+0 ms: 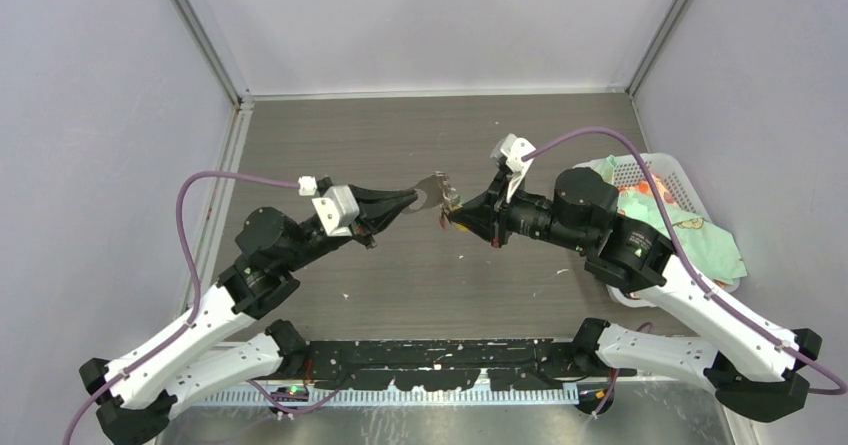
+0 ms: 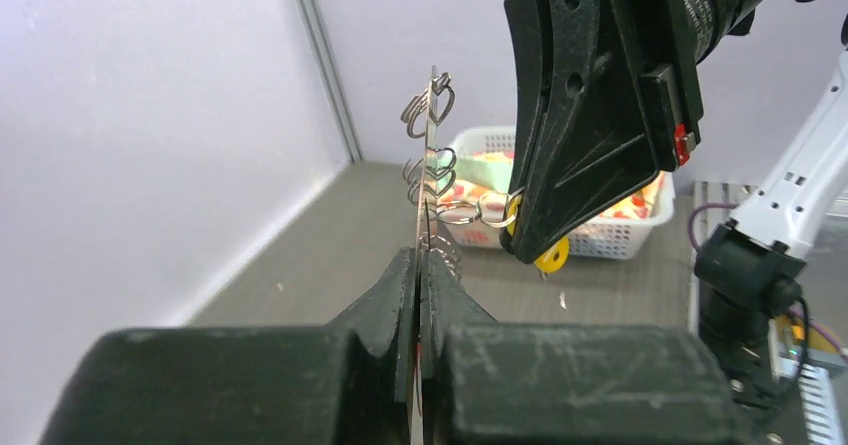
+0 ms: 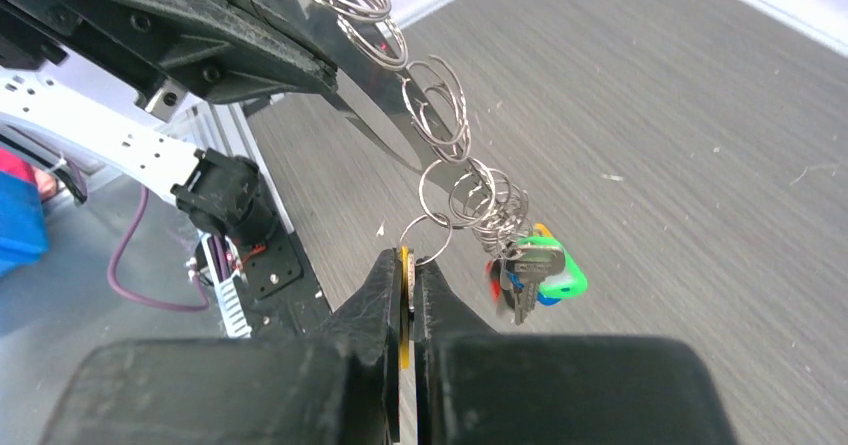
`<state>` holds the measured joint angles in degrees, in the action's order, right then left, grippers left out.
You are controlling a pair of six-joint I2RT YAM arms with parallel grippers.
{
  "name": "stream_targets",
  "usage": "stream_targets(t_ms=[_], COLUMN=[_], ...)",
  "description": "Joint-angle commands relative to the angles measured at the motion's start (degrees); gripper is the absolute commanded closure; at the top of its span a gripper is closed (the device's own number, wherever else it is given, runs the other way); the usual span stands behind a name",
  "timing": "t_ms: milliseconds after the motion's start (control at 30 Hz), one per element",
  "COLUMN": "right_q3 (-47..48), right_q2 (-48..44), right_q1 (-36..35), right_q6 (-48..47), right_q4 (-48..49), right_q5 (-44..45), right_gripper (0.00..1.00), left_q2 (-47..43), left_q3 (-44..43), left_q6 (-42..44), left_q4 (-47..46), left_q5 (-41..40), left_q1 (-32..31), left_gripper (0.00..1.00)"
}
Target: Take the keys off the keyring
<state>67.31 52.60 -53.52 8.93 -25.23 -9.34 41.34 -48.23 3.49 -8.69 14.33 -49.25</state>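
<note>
The keyring (image 1: pixel 432 190), a thin silvery plate, hangs in the air over mid-table with my left gripper (image 1: pixel 412 200) shut on its near end. The left wrist view shows the plate edge-on (image 2: pixel 431 135), rising from the shut left gripper (image 2: pixel 418 260), wire split rings (image 2: pixel 440 170) along its edge. My right gripper (image 3: pixel 408 265) is shut on a yellow-headed key (image 3: pixel 404 300) that still hangs by a ring (image 3: pixel 428 237) from the plate (image 3: pixel 375 130). A bunch of keys (image 3: pixel 530 270) with green, blue and red heads dangles just beside it.
A white basket (image 1: pixel 672 177) holding cloth and coloured items stands at the table's right edge, behind the right arm; the left wrist view shows it too (image 2: pixel 610 233). White walls and metal posts close in the table on three sides.
</note>
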Motion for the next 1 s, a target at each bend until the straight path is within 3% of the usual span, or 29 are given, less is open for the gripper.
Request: stream_targets(t_ms=[0,567,967], right_q3=[2.75,2.5,5.46], right_q2=[-1.78,-0.67,-0.78], right_q1=[-0.18,-0.16,-0.13], right_q6=[-1.26,-7.44,-11.84], right_q4=[6.45,13.28,12.51], right_q5=[-1.49,6.86,12.79], right_gripper=[0.99,0.99,0.99], left_q2=[1.02,1.86,0.58], left_q3=[-1.78,-5.53,-2.9], left_q6=[8.24,10.05,12.37], left_q4=[-15.8,-19.15,-17.4], left_q5=[1.06,9.96,6.25], left_q1=[0.82,0.22,0.21], left_gripper=[0.99,0.99,1.0])
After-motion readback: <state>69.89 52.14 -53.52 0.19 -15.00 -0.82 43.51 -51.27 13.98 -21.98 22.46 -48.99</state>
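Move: The left hand already pinches the keyring's flat plate, whose middle stands about 3 cm to its right, 1 cm ahead and 2 cm above. The right hand holds the yellow key, some 7 cm right of the left hand, 2 cm back and 4 cm lower. From the right hand, the keyring plate lies about 4 cm left, 3 cm ahead and 6 cm above; the hanging keys are 3 cm left, 3 ahead and 4 below. Both hands keep their pinches, rise about 7 cm and roll some 20 degrees, right edging forward, left back. ##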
